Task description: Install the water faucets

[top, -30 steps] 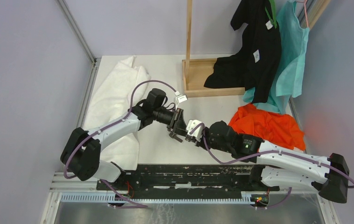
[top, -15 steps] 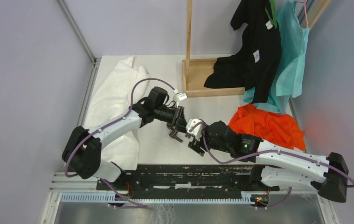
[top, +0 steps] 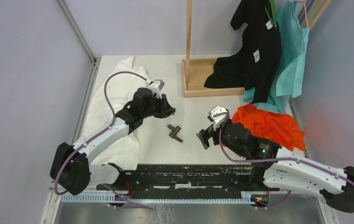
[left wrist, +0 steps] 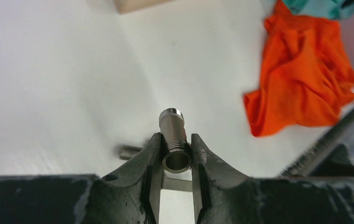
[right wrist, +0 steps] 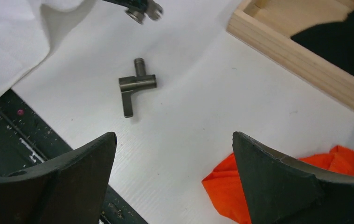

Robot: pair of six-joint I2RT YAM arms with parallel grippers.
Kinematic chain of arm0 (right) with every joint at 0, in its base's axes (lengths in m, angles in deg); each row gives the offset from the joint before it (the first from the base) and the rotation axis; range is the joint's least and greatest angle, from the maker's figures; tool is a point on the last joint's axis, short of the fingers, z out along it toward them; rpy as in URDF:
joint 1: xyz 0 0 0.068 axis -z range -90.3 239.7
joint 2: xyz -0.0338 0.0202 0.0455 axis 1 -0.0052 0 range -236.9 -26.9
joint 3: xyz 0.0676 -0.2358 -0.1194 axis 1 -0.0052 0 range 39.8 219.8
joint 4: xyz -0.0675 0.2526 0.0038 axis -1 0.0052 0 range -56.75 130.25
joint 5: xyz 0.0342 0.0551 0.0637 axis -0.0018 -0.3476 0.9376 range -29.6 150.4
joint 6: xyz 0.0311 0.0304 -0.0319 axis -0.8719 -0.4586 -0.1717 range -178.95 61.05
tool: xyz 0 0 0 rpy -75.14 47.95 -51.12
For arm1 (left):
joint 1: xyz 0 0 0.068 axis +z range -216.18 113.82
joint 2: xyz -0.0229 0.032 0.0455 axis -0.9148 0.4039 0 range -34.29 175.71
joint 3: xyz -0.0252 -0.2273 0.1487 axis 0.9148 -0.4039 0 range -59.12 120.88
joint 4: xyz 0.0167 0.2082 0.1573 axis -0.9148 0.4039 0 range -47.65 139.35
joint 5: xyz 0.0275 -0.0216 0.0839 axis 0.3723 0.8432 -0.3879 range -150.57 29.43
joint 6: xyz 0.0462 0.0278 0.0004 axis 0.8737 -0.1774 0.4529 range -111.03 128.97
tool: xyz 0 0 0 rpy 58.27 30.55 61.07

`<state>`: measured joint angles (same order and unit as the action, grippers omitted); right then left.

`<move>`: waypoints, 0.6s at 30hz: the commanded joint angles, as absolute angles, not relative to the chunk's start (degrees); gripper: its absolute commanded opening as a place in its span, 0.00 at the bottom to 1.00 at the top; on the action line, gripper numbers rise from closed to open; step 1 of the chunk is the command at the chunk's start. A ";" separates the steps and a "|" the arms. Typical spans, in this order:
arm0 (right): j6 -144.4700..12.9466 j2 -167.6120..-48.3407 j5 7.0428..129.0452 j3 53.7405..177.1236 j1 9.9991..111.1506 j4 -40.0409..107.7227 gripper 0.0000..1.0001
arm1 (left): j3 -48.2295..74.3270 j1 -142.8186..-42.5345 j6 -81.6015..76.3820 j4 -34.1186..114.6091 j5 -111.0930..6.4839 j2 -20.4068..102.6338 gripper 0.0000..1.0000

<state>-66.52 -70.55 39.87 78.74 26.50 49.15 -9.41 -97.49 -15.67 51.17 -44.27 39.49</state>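
A short threaded metal water faucet fitting (left wrist: 172, 125) is clamped between the fingers of my left gripper (left wrist: 175, 142), which hangs shut on it above the table, left of centre (top: 168, 111). The other water faucet piece, a dark T-shaped fitting (top: 175, 133), lies flat on the white table between the two arms; the right wrist view has it ahead and to the left (right wrist: 135, 86). My right gripper (top: 204, 137) stands wide open and empty to the right of that fitting (right wrist: 172, 135), apart from it.
A crumpled orange cloth (top: 268, 126) lies just right of the right gripper. A white cloth (top: 116, 100) lies under the left arm. At the back, a wooden stand base (top: 203, 79) holds hanging black and teal garments (top: 263, 46). A black rail (top: 189, 175) runs along the near edge.
The two grippers have drawn apart. The right one opened wide and backed off to the right. The left one pulled back and left with the short fitting. The T-shaped fitting stayed on the table.
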 commanded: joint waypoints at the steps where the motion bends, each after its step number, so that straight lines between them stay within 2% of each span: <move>1: -80.15 -74.69 33.19 83.60 29.92 55.51 1.00 | -17.73 -100.62 -10.06 31.34 -71.10 34.60 0.03; 7: -83.31 -81.87 38.34 86.70 32.09 58.37 1.00 | -30.22 -101.57 -1.88 8.81 -80.72 35.51 0.03; 14: -84.72 -83.28 40.60 86.06 32.19 54.62 1.00 | -35.23 -104.20 -3.02 -1.53 -94.67 41.27 0.03; 18: -83.91 -83.59 41.22 86.15 32.23 54.20 1.00 | -34.99 -106.63 -3.00 -3.91 -97.79 46.85 0.03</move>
<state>-83.22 -83.65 40.41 83.94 32.05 56.95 -35.50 -104.39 -5.77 5.97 -89.69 42.94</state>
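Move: The faucet valve lies on the table about 10 cm ahead of my open right hand, 11 cm to its left and 20 cm below; the orange cloth's middle is some 27 cm to that hand's right and 11 cm ahead. My left hand already grips the tee fitting, with the valve almost underneath, about 2 cm back, 2 cm right and 15 cm down. The white towel's middle is roughly 24 cm left of my left hand and 8 cm ahead. I keep my left fingers shut on the tee and carry it clear of the valve, about 8 cm left towards the towel, some 6 cm down and 5 cm forward, swinging the fingers from rightward round to nearly straight ahead and flatter. My right hand, still wide open, sinks about 5 cm with a little forward towards the valve, tipping down and turning slightly clockwise. ##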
